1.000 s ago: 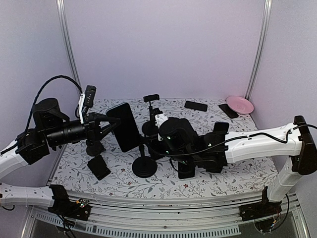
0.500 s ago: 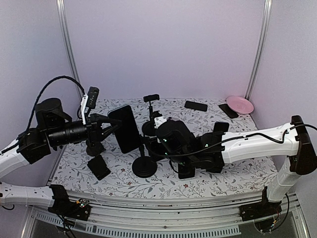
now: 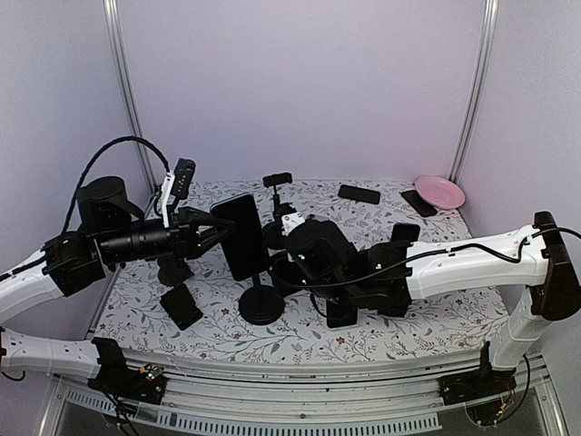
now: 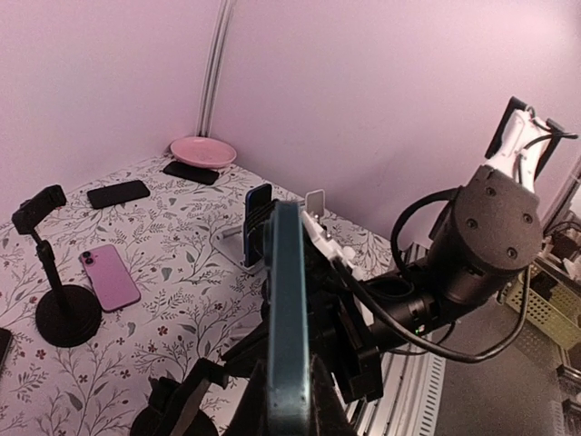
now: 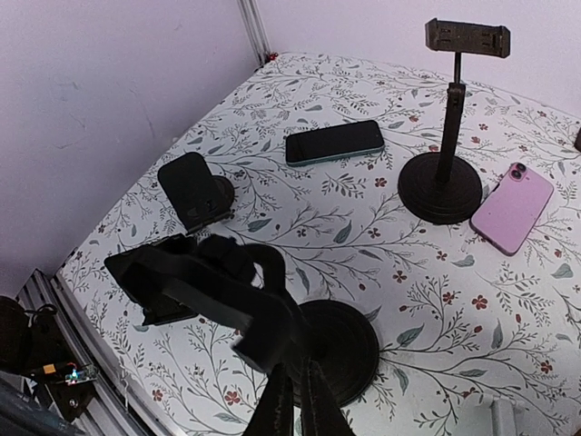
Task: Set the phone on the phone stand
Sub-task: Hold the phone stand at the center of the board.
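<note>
My left gripper (image 3: pixel 221 234) is shut on a dark phone (image 3: pixel 243 235) and holds it upright on its edge above the table's left middle. The left wrist view has the phone (image 4: pixel 286 300) edge-on between the fingers of that gripper (image 4: pixel 289 407). Just right of the phone stands the phone stand (image 3: pixel 261 304), a round black base with a thin pole. My right gripper (image 3: pixel 275 264) is shut on the pole. From the right wrist, the stand's clamp head (image 5: pixel 195 282) is blurred above the base (image 5: pixel 345 345), and the right gripper (image 5: pixel 294 389) is pressed together at the pole.
A second pole stand (image 3: pixel 277 182) stands behind, with a pink phone (image 5: pixel 511 213) beside it. A small black stand (image 3: pixel 182 305) sits front left. A black phone (image 3: pixel 359 193), another dark phone (image 3: pixel 418 203) and a pink plate (image 3: pixel 439 192) lie at the back right.
The left arm has carried the phone to the right, closer to the stand. The right gripper's fingers have closed on the stand's pole.
</note>
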Motion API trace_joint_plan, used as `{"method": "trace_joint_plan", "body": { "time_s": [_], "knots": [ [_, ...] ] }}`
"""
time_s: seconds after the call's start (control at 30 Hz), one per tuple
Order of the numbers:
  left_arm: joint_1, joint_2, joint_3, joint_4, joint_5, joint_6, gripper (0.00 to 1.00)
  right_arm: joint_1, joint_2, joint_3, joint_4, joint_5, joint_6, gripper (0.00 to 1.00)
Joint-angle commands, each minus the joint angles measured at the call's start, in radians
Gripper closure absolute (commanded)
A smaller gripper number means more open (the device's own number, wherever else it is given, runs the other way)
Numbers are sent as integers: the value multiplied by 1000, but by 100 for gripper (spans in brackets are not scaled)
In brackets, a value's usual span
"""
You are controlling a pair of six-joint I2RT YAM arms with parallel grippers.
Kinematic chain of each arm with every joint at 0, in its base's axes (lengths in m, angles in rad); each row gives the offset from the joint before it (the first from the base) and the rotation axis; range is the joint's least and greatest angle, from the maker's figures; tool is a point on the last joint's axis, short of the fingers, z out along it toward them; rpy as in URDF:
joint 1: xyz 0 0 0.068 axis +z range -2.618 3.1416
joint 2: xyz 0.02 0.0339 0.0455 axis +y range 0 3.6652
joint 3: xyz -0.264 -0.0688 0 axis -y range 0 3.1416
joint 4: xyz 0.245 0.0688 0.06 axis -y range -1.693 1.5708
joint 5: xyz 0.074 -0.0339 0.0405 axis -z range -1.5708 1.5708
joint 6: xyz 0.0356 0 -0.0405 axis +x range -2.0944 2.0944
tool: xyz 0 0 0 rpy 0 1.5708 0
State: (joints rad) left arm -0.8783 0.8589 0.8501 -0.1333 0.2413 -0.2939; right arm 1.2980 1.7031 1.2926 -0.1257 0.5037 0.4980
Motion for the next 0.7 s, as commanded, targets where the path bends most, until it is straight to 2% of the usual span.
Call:
{"method": "trace_joint_plan", "body": {
  "time_s": [0.0, 0.33, 0.43, 0.57, 0.67],
  "knots": [
    [29, 26, -10, 182, 108, 48, 100, 6, -24, 16, 30, -6, -44, 98],
    [130, 71, -117, 390, 308, 44, 100, 3, -105, -51, 63, -34, -82, 96],
    [168, 76, -117, 401, 381, 59, 100, -4, -142, -75, 67, -61, -77, 89],
    [230, 82, -111, 411, 514, 50, 100, -22, -187, -150, 147, -140, -72, 66],
    [272, 48, -107, 401, 539, 46, 100, -37, -208, -197, 218, -202, -72, 40]
  ]
}}
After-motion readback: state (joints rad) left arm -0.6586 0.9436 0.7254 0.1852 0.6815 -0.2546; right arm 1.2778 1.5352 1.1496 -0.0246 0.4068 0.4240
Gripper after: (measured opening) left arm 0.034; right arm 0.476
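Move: The phone stand's holder, which the phone in the left hand is being brought to, lies some 3 cm ahead of that hand, 6 cm to its right and 11 cm below. From the right hand, the holder is level in height and reach, about 4 cm to the left. The other tall stand is roughly 23 cm beyond the holder and 3 cm to its right; the small black stand is 19 cm to the holder's left, about level with it and 20 cm lower. The phone stays pinched by its left edge in the left hand, which eases right about 1.5 cm, sinks some 2.5 cm and goes slightly forward beside the holder, then comes partly back up and left, turning some 15 degrees clockwise throughout. The right hand's nearly shut fingers part to about half open at the stand's neck and draw up 3 cm, right and a little back, away from it. ##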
